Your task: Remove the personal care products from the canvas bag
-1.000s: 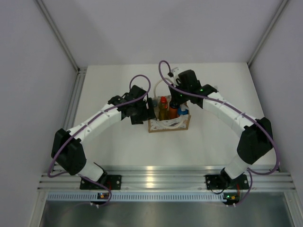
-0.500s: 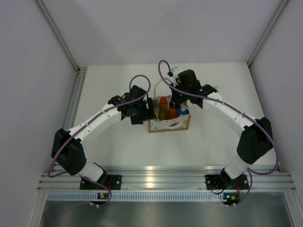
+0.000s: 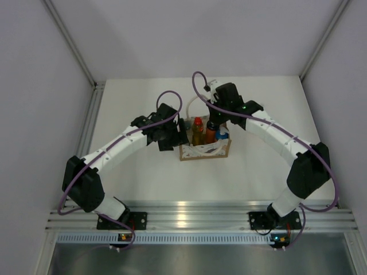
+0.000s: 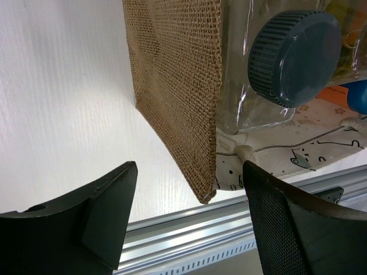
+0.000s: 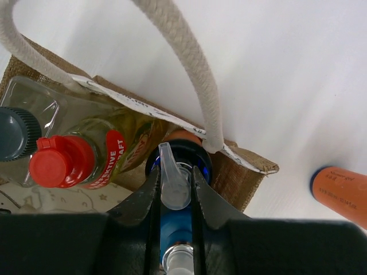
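The canvas bag (image 3: 205,150) stands mid-table with bottles upright in it. In the right wrist view my right gripper (image 5: 175,189) is shut on the clear pump head of an orange bottle with a dark blue cap (image 5: 198,153), still inside the bag, under a rope handle (image 5: 192,69). Beside it are the amber bottle with a red cap (image 5: 60,161) and a dark grey cap (image 5: 11,134). My left gripper (image 4: 189,215) is open, its jaws either side of the bag's burlap wall (image 4: 178,86), next to the pale bottle's grey cap (image 4: 293,56). In the top view both grippers, left (image 3: 175,137) and right (image 3: 213,123), are at the bag.
Another orange bottle (image 5: 344,193) stands on the white table to the right of the bag. An aluminium rail (image 3: 189,217) runs along the near table edge. White walls enclose the table on three sides.
My right wrist has risen very slightly over the bag. The left arm and the bag have not visibly moved.
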Motion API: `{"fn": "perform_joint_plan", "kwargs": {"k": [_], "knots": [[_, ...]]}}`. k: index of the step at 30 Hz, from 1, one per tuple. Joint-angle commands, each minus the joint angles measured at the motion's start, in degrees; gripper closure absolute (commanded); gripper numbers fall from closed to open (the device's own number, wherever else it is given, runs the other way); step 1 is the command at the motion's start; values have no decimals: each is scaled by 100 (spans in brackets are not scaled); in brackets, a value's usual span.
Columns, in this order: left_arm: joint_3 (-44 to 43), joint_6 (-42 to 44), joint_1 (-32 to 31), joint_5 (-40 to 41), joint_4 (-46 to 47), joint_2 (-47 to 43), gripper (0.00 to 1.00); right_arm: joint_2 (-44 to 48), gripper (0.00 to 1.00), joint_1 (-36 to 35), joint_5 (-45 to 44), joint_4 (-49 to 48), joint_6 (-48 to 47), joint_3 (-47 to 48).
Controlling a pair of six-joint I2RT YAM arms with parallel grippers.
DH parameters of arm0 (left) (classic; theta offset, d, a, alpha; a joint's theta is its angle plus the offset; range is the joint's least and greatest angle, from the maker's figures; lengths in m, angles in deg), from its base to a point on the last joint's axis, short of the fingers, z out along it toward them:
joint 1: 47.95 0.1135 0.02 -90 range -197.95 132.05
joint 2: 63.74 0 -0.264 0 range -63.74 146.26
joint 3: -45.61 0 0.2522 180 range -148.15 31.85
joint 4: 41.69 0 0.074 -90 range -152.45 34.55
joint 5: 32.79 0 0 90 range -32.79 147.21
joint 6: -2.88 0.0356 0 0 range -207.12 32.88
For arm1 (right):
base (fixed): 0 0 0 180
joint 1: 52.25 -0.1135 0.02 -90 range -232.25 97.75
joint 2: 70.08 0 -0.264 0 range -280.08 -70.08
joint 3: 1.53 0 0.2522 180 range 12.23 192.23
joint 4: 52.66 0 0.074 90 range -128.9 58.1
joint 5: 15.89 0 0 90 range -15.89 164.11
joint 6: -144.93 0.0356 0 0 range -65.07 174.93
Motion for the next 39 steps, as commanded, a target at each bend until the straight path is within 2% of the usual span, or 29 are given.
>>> {"fn": "perform_joint_plan", "kwargs": {"k": [1, 20, 25, 33, 39], "knots": [[-175, -43, -27, -106, -98, 35, 21, 172, 100, -109, -344, 79, 70, 628], [-228, -34, -18, -123, -90, 185, 21, 110, 100, -144, -960, 1985, 298, 3325], [-237, -26, -18, -123, -98, 194, 20, 58, 100, -83, -1109, 2224, 377, 3898], [-219, -34, -27, -132, -90, 203, 20, 172, 100, 233, -1303, 2259, 632, 3916], [-219, -17, -18, -141, -90, 194, 20, 347, 100, 559, -1452, 1979, 755, 3443]]}}
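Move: The right gripper already pinches the pump of the orange bottle in the bag. The bottle is headed for the open table to the right, where the first orange bottle stands about 18 cm right, 4 cm farther out and 8 cm lower. From this hand, the red-capped bottle is 5 cm left and 1 cm back, the blue bottle 4 cm right and 4 cm back. From the left gripper, that standing bottle lies some 31 cm right and 13 cm ahead. Keep the right fingers shut on the pump and lift the orange bottle nearly straight up out of the canvas bag, about 18 cm, drifting only slightly right. At the top, carry it right, some 6 cm in all, out over the bag's right back edge, swivelling the wrist clockwise about 15 degrees and letting the fingers tip up roughly 10. ##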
